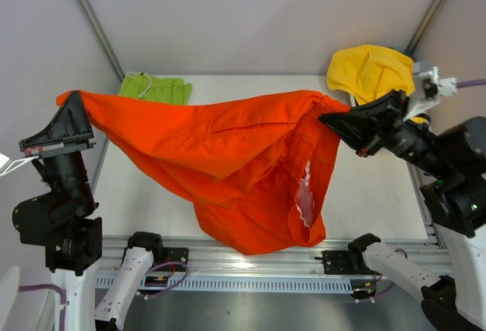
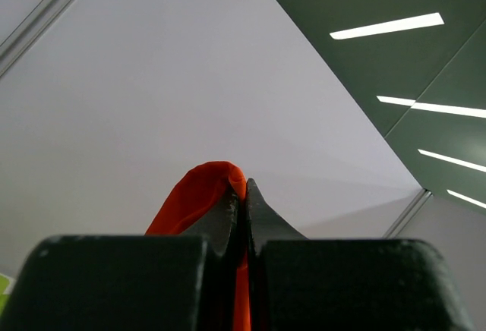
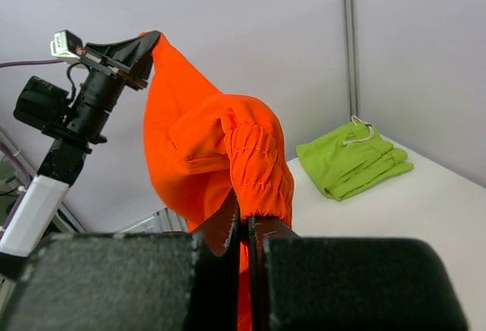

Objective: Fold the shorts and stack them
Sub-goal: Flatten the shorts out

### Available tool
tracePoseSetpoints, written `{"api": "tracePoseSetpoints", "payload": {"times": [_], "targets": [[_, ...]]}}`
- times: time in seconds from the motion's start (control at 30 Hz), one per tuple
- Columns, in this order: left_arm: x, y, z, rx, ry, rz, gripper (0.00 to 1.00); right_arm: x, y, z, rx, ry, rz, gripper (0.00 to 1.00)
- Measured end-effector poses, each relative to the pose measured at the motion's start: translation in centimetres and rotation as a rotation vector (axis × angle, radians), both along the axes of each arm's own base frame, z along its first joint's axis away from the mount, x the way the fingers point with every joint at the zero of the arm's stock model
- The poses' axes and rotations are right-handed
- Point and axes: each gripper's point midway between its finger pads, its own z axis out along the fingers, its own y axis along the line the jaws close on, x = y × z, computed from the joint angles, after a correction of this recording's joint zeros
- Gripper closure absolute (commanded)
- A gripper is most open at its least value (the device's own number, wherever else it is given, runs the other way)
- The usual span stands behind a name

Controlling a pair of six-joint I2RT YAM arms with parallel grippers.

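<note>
The orange-red shorts [image 1: 228, 156] hang stretched in the air above the table between both arms, the loose part sagging toward the near edge with white lining showing. My left gripper [image 1: 72, 103] is shut on one corner of the cloth [image 2: 199, 194] at the left. My right gripper [image 1: 328, 118] is shut on the gathered waistband [image 3: 262, 168] at the right. The lime-green shorts [image 1: 156, 88] lie folded at the table's far left corner, also seen as the green shorts [image 3: 353, 164] in the right wrist view.
A yellow garment [image 1: 372, 73] lies bunched at the table's far right corner, behind my right arm. The white table [image 1: 372, 194] has a metal rail [image 1: 250, 263] along its near edge. Grey walls close in the back and sides.
</note>
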Motion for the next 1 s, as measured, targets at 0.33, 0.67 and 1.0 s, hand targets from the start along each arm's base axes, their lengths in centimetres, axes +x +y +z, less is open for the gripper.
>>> {"api": "tracePoseSetpoints", "payload": {"times": [0.33,0.67,1.0], "targets": [[14.0,-1.9,-10.7,0.024,0.310,-0.018,1.00,16.6,-0.5,-14.8,-0.050,0.454,-0.137,1.00],[27.8,-6.2,-26.5,0.048,0.652,-0.025,1.00,29.2,-3.0,-24.9,0.008,0.696,-0.167,1.00],[40.1,-8.8,-37.6,0.003,0.819,-0.020,0.01,48.4,-7.4,-33.8,0.066,0.772,-0.342,0.23]]}}
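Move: Each hand holds a waistband corner of the red shorts high up. For the left hand, the bare table near the far edge lies some 40 cm ahead, 9 cm right and 55 cm below; the green folded shorts are about 37 cm ahead, 8 cm left. For the right hand, that bare table is roughly 46 cm ahead, 7 cm right, 54 cm down; the yellow shorts are about 42 cm ahead, 25 cm right. Keeping their pinch on the red waistband corners almost to the end, both hands swing the shorts forward and down towards the far edge, drifting a little right: the left about 40 cm forward and as far down, the right nearer 50 forward and 35 down. The fingers tip downward some 45 degrees on the way, then open about halfway to let the corners go, still above the table. ##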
